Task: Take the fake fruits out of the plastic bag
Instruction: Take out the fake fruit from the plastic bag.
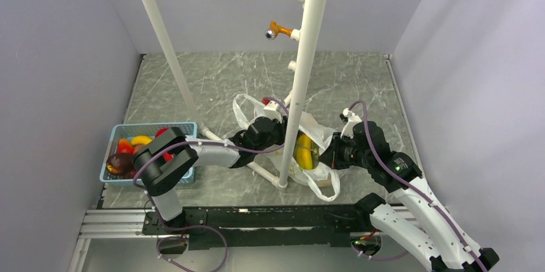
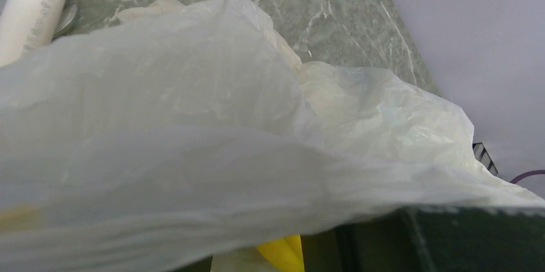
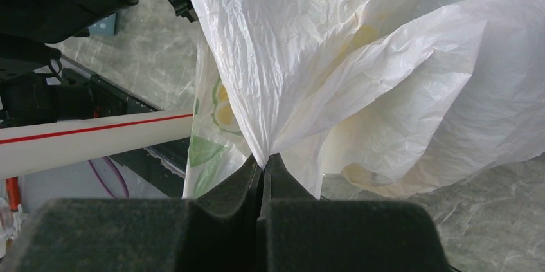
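The translucent white plastic bag (image 1: 319, 132) lies at the table's middle, behind the upright pole. Yellow bananas (image 1: 304, 151) show in its open mouth. My left gripper (image 1: 281, 137) reaches to the bag's left side; its fingers are hidden by bag and pole. In the left wrist view the bag (image 2: 212, 137) covers much of the frame, with a yellow fruit tip (image 2: 283, 254) under its edge. My right gripper (image 1: 331, 155) is at the bag's right side. In the right wrist view it (image 3: 263, 159) is shut on a bunched fold of the bag (image 3: 321, 53).
A light-blue lattice basket (image 1: 186, 129) at the left holds several toy fruits. A white pipe frame stands mid-table: an upright pole (image 1: 302, 72), a slanted pole (image 1: 164, 47) and a floor pipe (image 1: 263, 172). Blue and orange taps stick out of the upright pole. Grey walls enclose the table.
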You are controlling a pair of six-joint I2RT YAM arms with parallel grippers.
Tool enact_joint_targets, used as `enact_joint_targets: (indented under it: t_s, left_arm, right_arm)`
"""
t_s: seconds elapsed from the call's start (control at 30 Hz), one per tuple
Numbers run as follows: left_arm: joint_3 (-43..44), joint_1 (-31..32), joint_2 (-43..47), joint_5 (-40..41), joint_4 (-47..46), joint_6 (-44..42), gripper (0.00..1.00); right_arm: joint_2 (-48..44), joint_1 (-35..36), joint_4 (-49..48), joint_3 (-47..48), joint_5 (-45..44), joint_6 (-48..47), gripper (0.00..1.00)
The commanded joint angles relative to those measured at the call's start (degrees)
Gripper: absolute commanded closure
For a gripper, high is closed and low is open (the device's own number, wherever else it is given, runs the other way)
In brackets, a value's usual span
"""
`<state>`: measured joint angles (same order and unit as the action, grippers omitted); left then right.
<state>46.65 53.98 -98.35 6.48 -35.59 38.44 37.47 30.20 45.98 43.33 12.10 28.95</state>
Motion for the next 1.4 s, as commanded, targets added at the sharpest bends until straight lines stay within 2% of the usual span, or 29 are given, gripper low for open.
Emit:
enact_joint_targets:
  t_s: [0.0,0.13,0.23,0.3,0.33,0.5,0.6,0.8,1.13,1.27,1.37]
  left_arm:
    - [2.2,0.16,-2.47,-3.22,-5.53,-0.19,0.53]
    - [4.48,0.21,-4.0,-2.95,-1.4,-0.57,0.6]
    - [5.51,0.15,-4.8,-3.71,-0.95,-1.51,0.71]
    - [6.29,0.11,-4.65,-3.72,0.48,-1.84,0.94]
    - [6.59,0.11,-4.28,-3.66,1.62,-2.12,1.0]
    - [5.8,0.08,2.49,-4.61,3.86,-2.74,1.0]
    - [7.16,-0.23,5.6,-5.14,9.72,0.64,1.0]
    - [8.55,-0.51,7.86,-13.15,9.64,3.27,1.0]
    - [12.46,-0.27,10.48,-20.17,12.32,3.84,1.0]
    - [16.32,-0.05,11.17,-23.31,20.26,2.71,1.0]
    - [14.91,0.98,12.65,-23.44,20.03,1.7,1.0]
  right_arm:
    - [-0.29,-0.01,-1.75,0.69,0.26,-0.21,1.0]
    - [-0.93,0.05,-1.76,0.8,-0.09,-0.22,1.0]
    - [-0.96,0.01,-1.85,0.62,0.15,-0.17,1.0]
    - [-0.76,-0.03,-1.62,0.77,0.14,-0.21,1.0]
    - [-0.79,0.02,-1.46,0.86,-0.07,-0.23,1.0]
    - [-1.36,-0.03,-1.66,0.41,-1.0,0.54,1.0]
    - [-0.98,-0.06,-1.95,0.24,-2.12,1.06,1.0]
    - [-0.32,-0.03,-2.04,0.67,-5.92,2.12,1.0]
    - [-0.71,-0.04,-2.73,1.2,-15.57,8.14,1.0]
    - [-1.06,-0.04,-2.35,2.03,-20.46,8.49,1.0]
    - [-1.27,-0.01,-3.52,2.77,-23.27,8.2,1.0]
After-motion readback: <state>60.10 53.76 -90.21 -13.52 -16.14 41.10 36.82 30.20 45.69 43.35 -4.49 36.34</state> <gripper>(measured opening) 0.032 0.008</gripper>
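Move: The left hand is already inside the bag's mouth, with the green stem about 2 cm to its right and 2 cm below it. The netted melon lies some 2 cm back, 5 cm to the right and 6 cm below this hand; the banana is about 5 cm back, 1 cm to the right and 6 cm lower. From the right hand, still pinching the bag's rim, the stem lies roughly 10 cm ahead, 8 cm to the left and 8 cm below. Dipping a couple of centimetres down and right, the left hand shuts its half-open fingers on the green stem. Still pinching it, the hand climbs about 11 cm and draws back some 5 cm, turning clockwise. The right hand keeps its pinch on the rim and late on pulls it about 5 cm right and forward while turning clockwise. ##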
